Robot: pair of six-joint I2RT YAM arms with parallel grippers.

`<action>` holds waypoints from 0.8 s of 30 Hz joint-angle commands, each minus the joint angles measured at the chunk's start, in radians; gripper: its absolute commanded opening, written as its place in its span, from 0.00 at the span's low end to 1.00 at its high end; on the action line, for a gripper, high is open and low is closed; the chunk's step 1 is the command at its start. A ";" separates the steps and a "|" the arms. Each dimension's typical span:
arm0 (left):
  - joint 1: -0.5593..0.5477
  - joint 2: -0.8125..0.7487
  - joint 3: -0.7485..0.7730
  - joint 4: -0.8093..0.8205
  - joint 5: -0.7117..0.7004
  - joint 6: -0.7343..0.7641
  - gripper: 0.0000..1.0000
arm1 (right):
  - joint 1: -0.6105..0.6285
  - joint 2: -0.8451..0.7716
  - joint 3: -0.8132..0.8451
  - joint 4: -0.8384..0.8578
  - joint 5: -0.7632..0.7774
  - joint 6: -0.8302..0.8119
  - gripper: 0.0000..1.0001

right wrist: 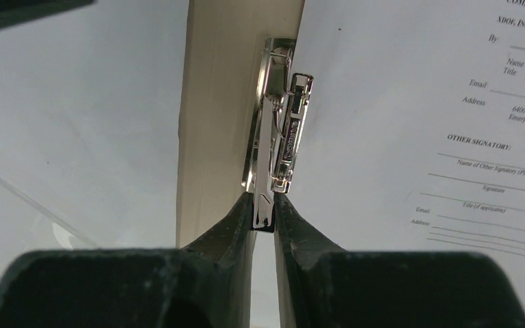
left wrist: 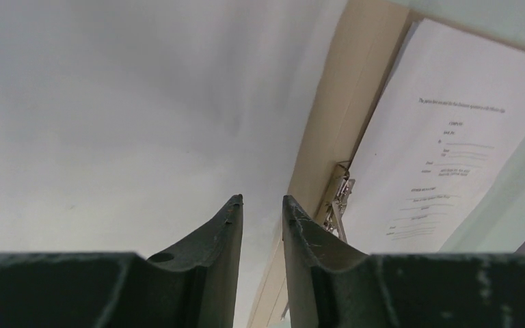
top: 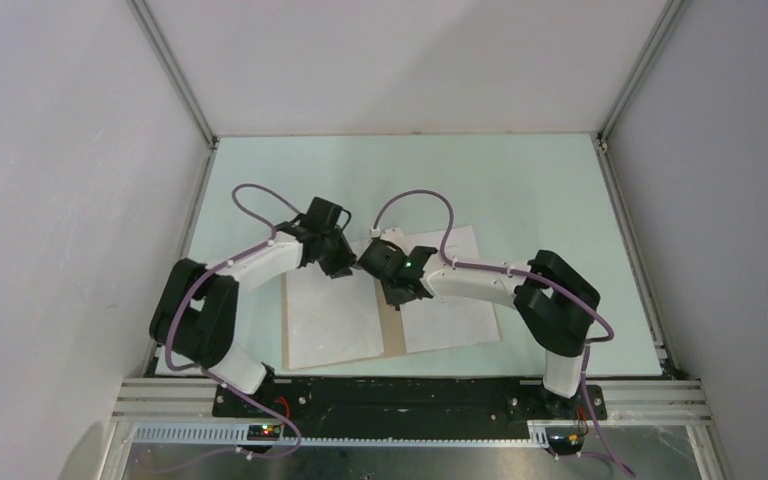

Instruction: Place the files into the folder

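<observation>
The tan folder (top: 394, 335) lies open on the table, its spine (right wrist: 215, 123) bare between two white sheets. A blank sheet (top: 330, 320) covers its left half and a printed sheet (top: 450, 320) its right half. The metal clip (right wrist: 280, 130) sits on the spine at the printed sheet's (right wrist: 396, 123) edge. My right gripper (right wrist: 264, 208) is shut on the near end of the clip's lever. My left gripper (left wrist: 262, 201) hovers low over the blank sheet (left wrist: 109, 123), just left of the spine (left wrist: 342, 116), slightly open with nothing between its fingers.
The pale green table (top: 520, 180) is boxed in by white walls with aluminium posts at the back corners. Both arms reach in over the folder's far half, their wrists close together. A dark part of the left arm (right wrist: 14, 10) shows in the right wrist view's top left corner.
</observation>
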 commanded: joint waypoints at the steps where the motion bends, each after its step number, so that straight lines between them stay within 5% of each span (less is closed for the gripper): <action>1: -0.066 0.065 0.081 0.033 0.024 -0.074 0.33 | 0.003 -0.078 -0.075 0.050 -0.020 0.003 0.13; 24: -0.211 0.273 0.188 0.092 0.093 -0.129 0.29 | 0.004 -0.196 -0.217 0.150 -0.022 0.008 0.13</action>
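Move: The folder's metal clip lies about 11 cm right of the left hand, 3 cm back and 4 cm lower. From the left hand, the left page's middle is some 7 cm back, 2 cm to the left and 5 cm below; the right page is about 24 cm right and 3 cm back, also 5 cm below. The right hand already pinches the clip's lever, with the clip's middle roughly 4 cm ahead, 1 cm left and 1 cm below. Left hand sweeps 10 cm right towards the clip; right, still pinching its lever, drags back-right about 3 cm. ##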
